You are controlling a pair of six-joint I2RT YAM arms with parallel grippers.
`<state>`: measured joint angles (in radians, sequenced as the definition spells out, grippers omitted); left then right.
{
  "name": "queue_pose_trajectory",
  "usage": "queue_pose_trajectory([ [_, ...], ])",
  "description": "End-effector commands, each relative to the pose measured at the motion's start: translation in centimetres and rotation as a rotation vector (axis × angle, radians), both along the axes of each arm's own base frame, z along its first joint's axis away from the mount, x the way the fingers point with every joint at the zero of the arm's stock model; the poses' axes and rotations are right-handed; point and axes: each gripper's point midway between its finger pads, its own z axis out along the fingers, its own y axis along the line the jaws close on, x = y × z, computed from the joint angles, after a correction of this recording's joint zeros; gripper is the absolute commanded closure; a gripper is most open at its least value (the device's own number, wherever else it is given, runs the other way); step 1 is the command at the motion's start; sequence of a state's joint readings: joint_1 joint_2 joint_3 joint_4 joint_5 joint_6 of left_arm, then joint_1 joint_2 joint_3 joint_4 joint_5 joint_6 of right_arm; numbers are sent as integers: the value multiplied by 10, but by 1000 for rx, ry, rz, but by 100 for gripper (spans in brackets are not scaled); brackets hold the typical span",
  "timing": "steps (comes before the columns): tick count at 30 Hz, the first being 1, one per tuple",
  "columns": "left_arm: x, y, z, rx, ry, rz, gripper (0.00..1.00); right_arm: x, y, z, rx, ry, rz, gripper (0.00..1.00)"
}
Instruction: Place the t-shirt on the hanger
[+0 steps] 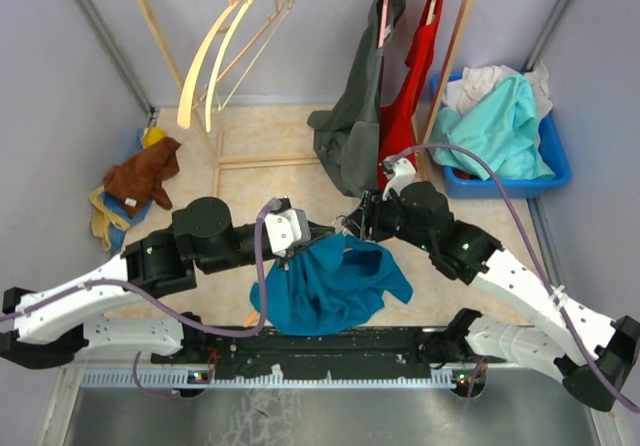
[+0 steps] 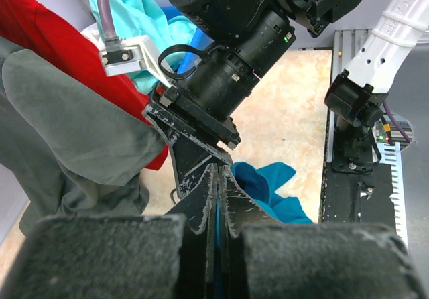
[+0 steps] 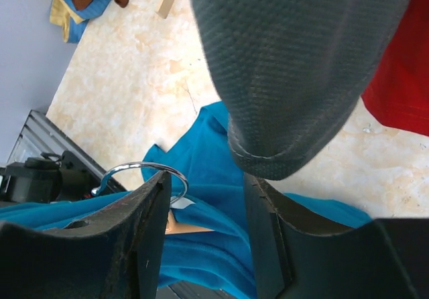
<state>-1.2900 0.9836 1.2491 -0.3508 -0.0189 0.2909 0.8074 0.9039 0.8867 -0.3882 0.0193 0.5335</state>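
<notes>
The teal-blue t-shirt (image 1: 335, 286) hangs bunched between my two grippers above the table's near middle. My left gripper (image 1: 322, 232) is shut on its upper edge; in the left wrist view a strip of blue cloth shows between the closed fingers (image 2: 218, 168), and more of the t-shirt (image 2: 271, 182) hangs below. My right gripper (image 1: 352, 224) faces it from the right, its jaws apart at the hanger's hook. Of the hanger, the silver hook (image 3: 144, 167) curls beside the right gripper's (image 3: 208, 182) left finger, and a bit of orange (image 3: 181, 227) peeks out of the cloth.
A dark grey shirt (image 1: 360, 116) and a red garment (image 1: 405, 106) hang from the rack just behind the grippers; the grey hem (image 3: 295, 78) hangs over the right fingers. Cream hangers (image 1: 235, 46) hang at back left. A blue bin (image 1: 555, 161) holds aqua cloth. A brown cloth pile (image 1: 135, 186) lies left.
</notes>
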Motion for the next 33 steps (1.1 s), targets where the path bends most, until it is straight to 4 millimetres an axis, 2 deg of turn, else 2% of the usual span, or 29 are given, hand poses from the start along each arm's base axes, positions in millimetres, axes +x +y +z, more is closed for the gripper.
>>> queue_pose_trajectory([
  [1, -3, 2, 34, -83, -39, -10, 100, 4, 16, 44, 84, -115, 25, 53],
  [9, -3, 1, 35, -83, -41, -14, 100, -1, 30, 44, 66, -135, 50, 56],
  [11, -3, 1, 35, -84, -42, -14, 100, 0, 31, 42, 53, -140, 44, 63],
  [13, -4, 2, 36, -85, -41, -13, 100, 2, 30, 40, 40, -144, 30, 80],
  [15, -3, 3, 36, -83, -40, -8, 100, 4, 26, 41, 27, -152, 10, 93],
  [17, -3, 6, 36, -84, -39, -1, 100, 5, 19, 46, 18, -167, -12, 100],
  [18, -2, 8, 37, -86, -40, 6, 100, 5, 14, 49, 9, -177, -24, 100],
  [24, 8, 25, 42, -100, -38, 89, 100, 4, -16, 77, -50, -237, -85, 100],
  [28, 20, 41, 51, -118, -46, 185, 100, -4, -33, 114, -44, -292, -89, 100],
  [33, 31, 63, 72, -168, -67, 281, 100, -19, -52, 158, -6, -349, -78, 100],
])
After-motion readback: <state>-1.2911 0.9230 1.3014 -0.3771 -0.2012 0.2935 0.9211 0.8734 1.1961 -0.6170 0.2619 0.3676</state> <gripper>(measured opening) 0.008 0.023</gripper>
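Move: The hanger's metal hook sticks out of the T-shirt's neck barely 2 cm left and 1 cm back of the right hand, level with its half-open fingers. The shirt's middle hangs about 10 cm back, 6 cm left and 12 cm lower; the grey garment's hem is some 10 cm straight ahead at hand height. From the left hand, already shut on the shirt, the hook lies roughly 7 cm ahead, 6 cm right and 10 cm below. The right hand eases some 2.5 cm left and a little back until its open fingers straddle the hanger's hook, shuts them on the base of the hook, then turns back and lifts about 10 cm while drawing some 5 cm right, fingertips tipping up about 15 degrees. The left hand keeps its pinch on the shirt and, late in the lift, rises and pulls left roughly 3.5 cm each way with a little forward, turning about 10 degrees counter-clockwise. ##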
